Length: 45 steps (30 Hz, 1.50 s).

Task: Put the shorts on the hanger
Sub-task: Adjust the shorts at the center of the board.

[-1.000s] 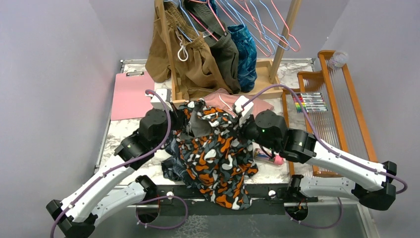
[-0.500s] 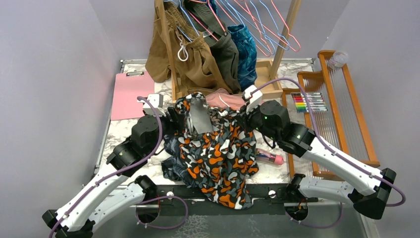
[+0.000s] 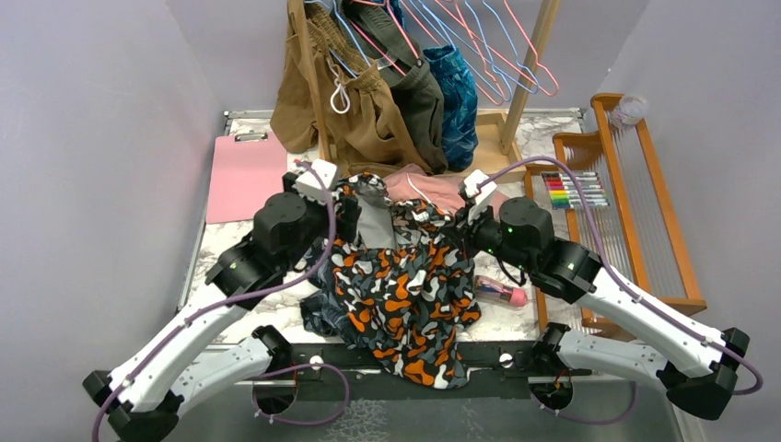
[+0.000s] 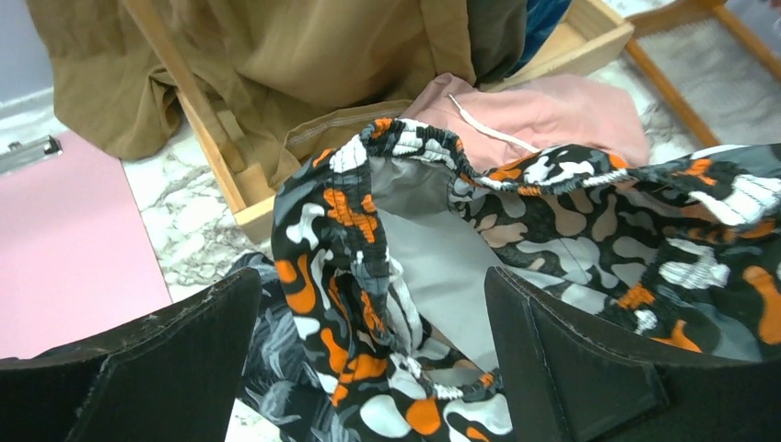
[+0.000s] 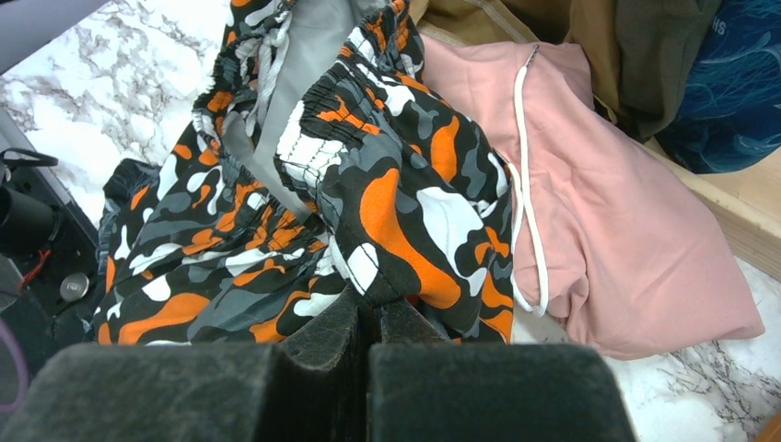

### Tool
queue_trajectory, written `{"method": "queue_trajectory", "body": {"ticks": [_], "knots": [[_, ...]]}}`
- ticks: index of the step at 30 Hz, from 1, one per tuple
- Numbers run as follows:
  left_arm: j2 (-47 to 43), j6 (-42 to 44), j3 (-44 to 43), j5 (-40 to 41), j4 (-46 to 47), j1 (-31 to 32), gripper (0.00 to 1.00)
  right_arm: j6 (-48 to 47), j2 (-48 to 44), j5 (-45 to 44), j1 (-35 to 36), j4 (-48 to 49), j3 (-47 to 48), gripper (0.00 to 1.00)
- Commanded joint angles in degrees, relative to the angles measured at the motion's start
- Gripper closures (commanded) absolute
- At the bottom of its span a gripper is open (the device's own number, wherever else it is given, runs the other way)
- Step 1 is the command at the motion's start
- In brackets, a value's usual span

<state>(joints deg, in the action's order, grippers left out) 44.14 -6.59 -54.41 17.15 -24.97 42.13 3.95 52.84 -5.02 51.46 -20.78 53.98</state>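
The camouflage-print shorts (image 3: 396,285) lie bunched in the middle of the table, waistband raised toward the back. My right gripper (image 3: 459,227) is shut on the right side of the waistband; in the right wrist view its fingers (image 5: 368,308) pinch a fold of the shorts (image 5: 405,203). My left gripper (image 3: 346,214) is open at the left side of the waistband. In the left wrist view the shorts (image 4: 341,212) hang loose between its spread fingers (image 4: 370,285), gripped by neither. A thin pink wire hanger (image 3: 549,75) hangs on the rack at the back.
Dusty-pink shorts (image 3: 428,189) lie behind the camouflage pair, and navy leaf-print shorts (image 3: 318,313) lie under its left side. Brown garments (image 3: 359,120) hang on the wooden rack. A pink clipboard (image 3: 241,175) lies left; markers (image 3: 576,191) and a wooden frame (image 3: 635,184) stand right.
My left gripper has let go of the waistband and opened wide, shifting slightly back. My right gripper, still shut on the shorts, has moved a little to the right.
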Motion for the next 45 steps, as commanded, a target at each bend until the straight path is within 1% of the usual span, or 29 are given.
{"method": "queue_trajectory", "body": {"ticks": [1, 5, 9, 17, 26, 34, 39, 40, 42, 45], "knots": [[7.02, 8.81, -2.78, -1.88, 2.39, 0.23, 0.06, -0.87, -1.92, 3.09, 0.04, -1.65, -0.99, 0.99], [13.96, 11.2, -6.15, 0.44, 1.67, 0.15, 0.07, -0.78, -2.64, 3.69, 0.03, -2.01, -1.41, 0.99], [19.02, 10.61, -9.89, 0.3, 2.12, -0.24, 0.07, -0.86, -3.02, 4.29, 0.03, -1.96, -1.84, 0.99], [27.77, 10.83, -17.18, 3.94, 0.06, -0.91, 0.1, -1.04, -3.75, 4.91, 0.06, -2.04, -1.82, 0.99], [31.62, 12.77, -19.22, 6.89, -3.67, -1.0, 0.14, -1.12, -4.95, 4.82, 0.04, -2.2, -1.98, 0.99], [33.5, 13.24, -19.72, 8.41, -4.28, -1.0, 0.23, -1.04, -4.93, 5.2, 0.04, -2.4, -1.88, 0.99], [35.34, 13.66, -20.85, 8.73, -4.13, -1.08, 0.34, -1.13, -5.19, 5.78, 0.04, -2.56, -1.6, 0.99], [35.61, 13.56, -21.3, 8.54, -4.06, -1.13, 0.38, -1.09, -5.28, 5.85, 0.04, -2.59, -1.58, 0.99], [36.02, 13.45, -21.97, 7.54, -3.75, -1.17, 0.49, -1.14, -5.38, 6.01, 0.04, -2.73, -1.5, 0.99], [36.22, 13.44, -22.23, 6.81, -3.71, -1.17, 0.7, -1.11, -5.46, 6.03, 0.04, -2.94, -1.41, 0.99]]}}
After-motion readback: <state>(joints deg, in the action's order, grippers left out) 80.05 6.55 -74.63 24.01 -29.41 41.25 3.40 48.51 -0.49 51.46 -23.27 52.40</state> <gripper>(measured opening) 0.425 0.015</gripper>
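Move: The left edge of the camo shorts' open waistband is about 10 cm ahead of my left hand, 4 cm to its right and 6 cm below. From that hand, the pink shorts lie roughly 15 cm ahead and 23 cm right, and the near left corner of the rack's base some 17 cm ahead and 5 cm left, both about 18 cm lower. From my right hand, which holds the waistband's other side, the left edge is around 14 cm ahead, 19 cm left and slightly lower. I reach my open left hand about 10 cm forward and a little to the right, to the left edge of the camo waistband, sinking some 5 cm and rolling it about 25 degrees, left side up. With that edge between the fingers I bring them about halfway shut. My right hand keeps its pinch and eases back about 2 cm. ##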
